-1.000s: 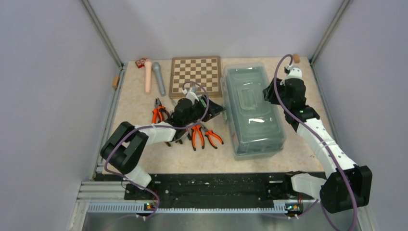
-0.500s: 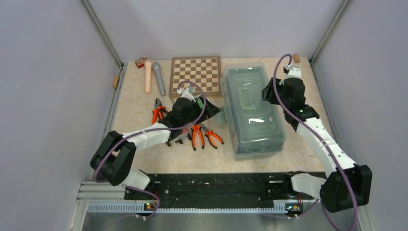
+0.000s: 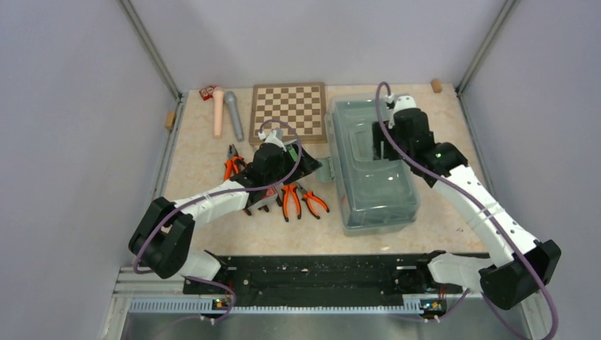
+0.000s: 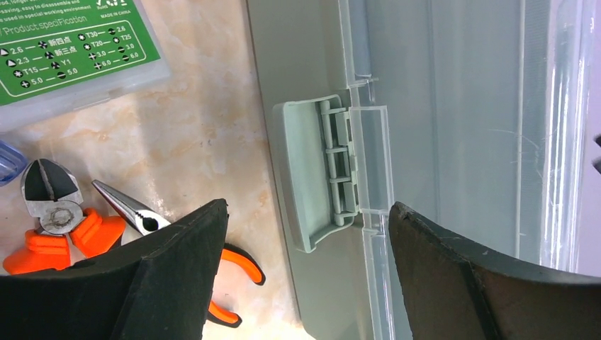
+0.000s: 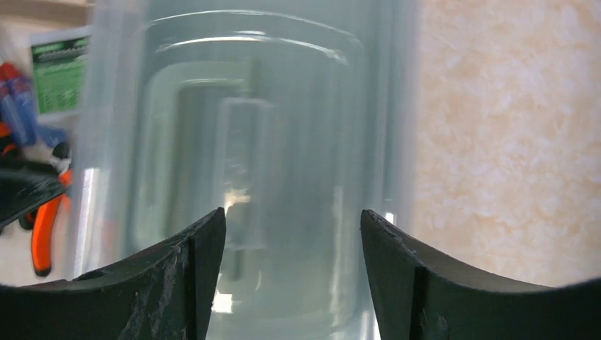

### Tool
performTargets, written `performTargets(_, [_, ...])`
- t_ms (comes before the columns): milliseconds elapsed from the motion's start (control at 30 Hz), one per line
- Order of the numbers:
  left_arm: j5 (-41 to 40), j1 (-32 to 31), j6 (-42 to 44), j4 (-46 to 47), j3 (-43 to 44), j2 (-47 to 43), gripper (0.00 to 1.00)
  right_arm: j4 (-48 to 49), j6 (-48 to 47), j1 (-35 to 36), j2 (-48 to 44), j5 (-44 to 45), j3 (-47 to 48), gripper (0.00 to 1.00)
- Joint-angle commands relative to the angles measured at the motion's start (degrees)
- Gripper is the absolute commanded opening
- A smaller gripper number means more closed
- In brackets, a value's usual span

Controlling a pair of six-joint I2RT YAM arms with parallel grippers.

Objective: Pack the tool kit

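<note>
The sage-green toolbox (image 3: 374, 191) lies right of centre with its translucent lid (image 5: 269, 106) down. Its left side latch (image 4: 315, 170) is flipped outward. My left gripper (image 3: 312, 165) is open next to that latch, which sits between the spread fingertips (image 4: 306, 209) untouched. Above the lid's far half, my right gripper (image 3: 383, 147) is open and holds nothing (image 5: 293, 212); the top handle (image 5: 237, 163) shows through the lid. Orange-handled pliers (image 3: 292, 199) lie left of the box, with another pair (image 3: 231, 167) further left. A green-labelled box (image 4: 71, 49) lies near the pliers (image 4: 64, 223).
A brown chessboard (image 3: 288, 112) lies behind the left gripper. Pink (image 3: 217, 113) and grey (image 3: 234, 117) cylinders and a small red box (image 3: 207, 92) sit at the back left. Frame posts and grey walls close in both sides.
My right gripper swung left from the toolbox's right side to above its lid and opened wider. My left gripper opened, and the left latch now stands flipped out.
</note>
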Motion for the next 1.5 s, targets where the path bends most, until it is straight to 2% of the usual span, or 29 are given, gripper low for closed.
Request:
performTargets(0, [-1.24, -0.24, 0.75, -0.17, 1.75, -2.13, 0.88, -6.65, -5.05, 11.32, 1.72, 9.24, 5.67, 0.69])
performTargets(133, [-2.27, -0.41, 3.08, -4.1, 3.32, -4.39, 0.88, -8.13, -7.86, 17.42, 4.44, 14.02, 6.83, 0.69])
performTargets(400, [-4.27, -1.12, 5.94, -8.18, 4.84, -7.6, 0.88, -8.9, -14.09, 22.76, 9.98, 17.86, 8.23, 0.69])
performTargets(500, [-4.88, -1.15, 6.43, -8.89, 4.97, -8.13, 0.88, -8.92, -16.51, 25.09, 11.46, 24.82, 7.72, 0.68])
performTargets(567, [-5.01, -1.12, 6.57, -9.12, 5.08, -8.25, 0.88, -7.88, -18.61, 26.74, 11.78, 32.63, 6.87, 0.67])
performTargets(700, [-5.14, -1.13, 6.72, -9.43, 5.25, -8.45, 0.88, -0.37, -25.34, 29.42, 10.47, 44.66, 4.22, 0.65])
performTargets(933, [-5.56, -1.13, 6.89, -10.26, 5.18, -9.29, 0.88, 16.65, -38.34, 31.16, 5.79, 53.61, 0.54, 0.56])
performTargets(1067, [-7.25, -1.12, 6.83, -10.45, 5.16, -9.36, 0.88, 25.11, -45.28, 31.2, 4.33, 56.2, -1.83, 0.51])
performTargets(1167, [-7.27, -1.12, 6.91, -10.45, 5.12, -9.62, 0.88, 26.88, -46.17, 31.18, 4.08, 55.96, -2.46, 0.47])
performTargets(1300, [-7.09, -1.12, 7.06, -10.57, 5.04, -9.9, 0.88, 25.22, -42.12, 30.48, 3.87, 53.0, -3.02, 0.39])
performTargets(1467, [-6.81, -1.12, 7.01, -10.62, 4.74, -10.38, 0.88, 14.7, -31.19, 26.97, 4.91, 46.05, -0.65, 0.38])
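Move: The toolbox's carrying handle lies folded flat in the lid, its free bar on the latch side. Its middle is about 6 cm left of the right hand, 1 cm ahead and 4 cm below. The opened latch hangs some 19 cm to that hand's left, 3 cm back and 11 cm down; small orange pliers lie about 25 cm left, 10 cm back and 22 cm below. From the left hand the handle is roughly 13 cm right, 2 cm ahead and 5 cm higher. The right hand heads left across the lid to the handle's free side, about 7 cm and slightly back, and lingers there while rolling its left side down, some 50 degrees in all. Then it rises about 7 cm, easing back right, its fingers tipping up towards level and part-closing beside the handle; contact there can't be seen. The open left hand backs up about 4 cm from the latch. ##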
